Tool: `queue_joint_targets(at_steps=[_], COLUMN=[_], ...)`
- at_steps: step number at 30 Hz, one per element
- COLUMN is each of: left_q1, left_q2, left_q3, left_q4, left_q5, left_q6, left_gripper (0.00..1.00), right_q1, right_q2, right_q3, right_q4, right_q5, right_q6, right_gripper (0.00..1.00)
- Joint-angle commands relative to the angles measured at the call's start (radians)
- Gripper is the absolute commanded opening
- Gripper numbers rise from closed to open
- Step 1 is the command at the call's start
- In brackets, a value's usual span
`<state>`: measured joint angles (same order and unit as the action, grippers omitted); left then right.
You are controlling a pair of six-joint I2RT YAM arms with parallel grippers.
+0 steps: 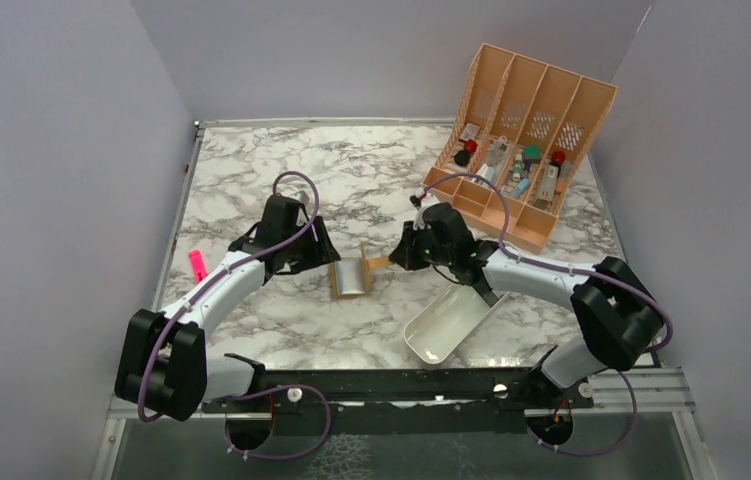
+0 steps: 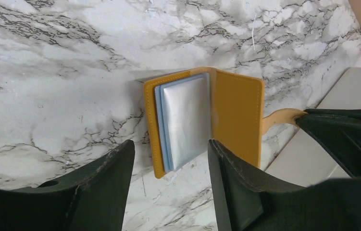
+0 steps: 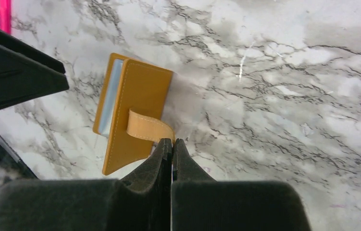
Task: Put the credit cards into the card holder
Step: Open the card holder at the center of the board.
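Note:
The mustard-orange card holder (image 1: 336,281) lies open on the marble table between my two arms. Pale blue-grey plastic card sleeves (image 2: 185,120) rest stacked on its left half, their edge also showing in the right wrist view. The right flap of the card holder (image 2: 238,115) is lifted. My right gripper (image 3: 172,142) is shut on the holder's pale strap (image 3: 147,126), holding the flap up. My left gripper (image 2: 169,147) is open just in front of the sleeves' near edge, with nothing between its fingers.
A white oblong tray (image 1: 448,325) lies near the right arm, close to the holder. The peach slotted organiser (image 1: 521,140) with small items stands at the back right. A pink marker (image 1: 197,264) lies by the left table edge.

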<state>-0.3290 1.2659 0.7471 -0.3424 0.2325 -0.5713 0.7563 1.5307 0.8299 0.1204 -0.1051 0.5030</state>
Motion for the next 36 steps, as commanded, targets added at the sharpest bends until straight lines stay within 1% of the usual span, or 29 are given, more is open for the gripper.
queue_joint_targets(at_steps=[1,5,9,16,22,25,32,36], left_q1=[-0.001,0.0,-0.001,0.0,-0.001,0.0,0.0,0.0], left_q2=[0.007,0.049,0.072,0.11,0.124,0.138,0.119,0.125], left_q3=[0.002,-0.019,-0.062,-0.09,-0.144,-0.15,-0.159,-0.157], left_q4=[0.006,0.048,0.133,0.191,0.337,0.364,0.412,0.434], left_q5=[-0.024,0.031,0.099,0.14,0.254,0.275,0.288,0.296], left_q6=[-0.005,-0.016,-0.037,-0.05,-0.1,-0.107,-0.123,-0.127], left_gripper=[0.6,0.6,0.6,0.6,0.6,0.59,0.42,0.27], right_q1=[-0.021,-0.041,-0.053,-0.067,-0.069,-0.071,-0.077,-0.077], right_q2=[-0.009,0.006,0.009,0.007,0.002,0.007,0.016,0.025], right_q3=[-0.012,-0.021,-0.036,-0.05,-0.062,-0.062,-0.061,-0.055], right_q4=[-0.049,-0.049,-0.037,-0.038,-0.028,-0.03,-0.03,-0.03], right_q5=[0.042,0.041,0.029,0.02,0.012,0.012,0.006,0.002], right_q6=[-0.058,-0.058,-0.062,-0.058,-0.058,-0.057,-0.055,-0.055], right_gripper=[0.01,0.01,0.01,0.01,0.01,0.01,0.01,0.01])
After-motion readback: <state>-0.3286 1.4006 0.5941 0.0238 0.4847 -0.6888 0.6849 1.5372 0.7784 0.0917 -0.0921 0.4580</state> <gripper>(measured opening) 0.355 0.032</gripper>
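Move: Just below the open left fingers lies the card holder, its middle about 3 cm to their right, 2 cm back and some 5 cm down; its raised cover stands roughly 6 cm right and 2 cm back. The right hand already pinches the strap; from it the holder lies about 7 cm left, 2 cm back and 5 cm down. The white tray is some 14 cm right and 7 cm back of that hand. Drawing the strap about 4 cm right and 3 cm down in its kept pinch, the right hand slows almost to a stop. The left hand sinks some 4 cm, easing back slightly, then slides about 3 cm farther right while rolling its left side down by 15 degrees; rising a touch at the end, its fingers half close around the holder's left edge. ##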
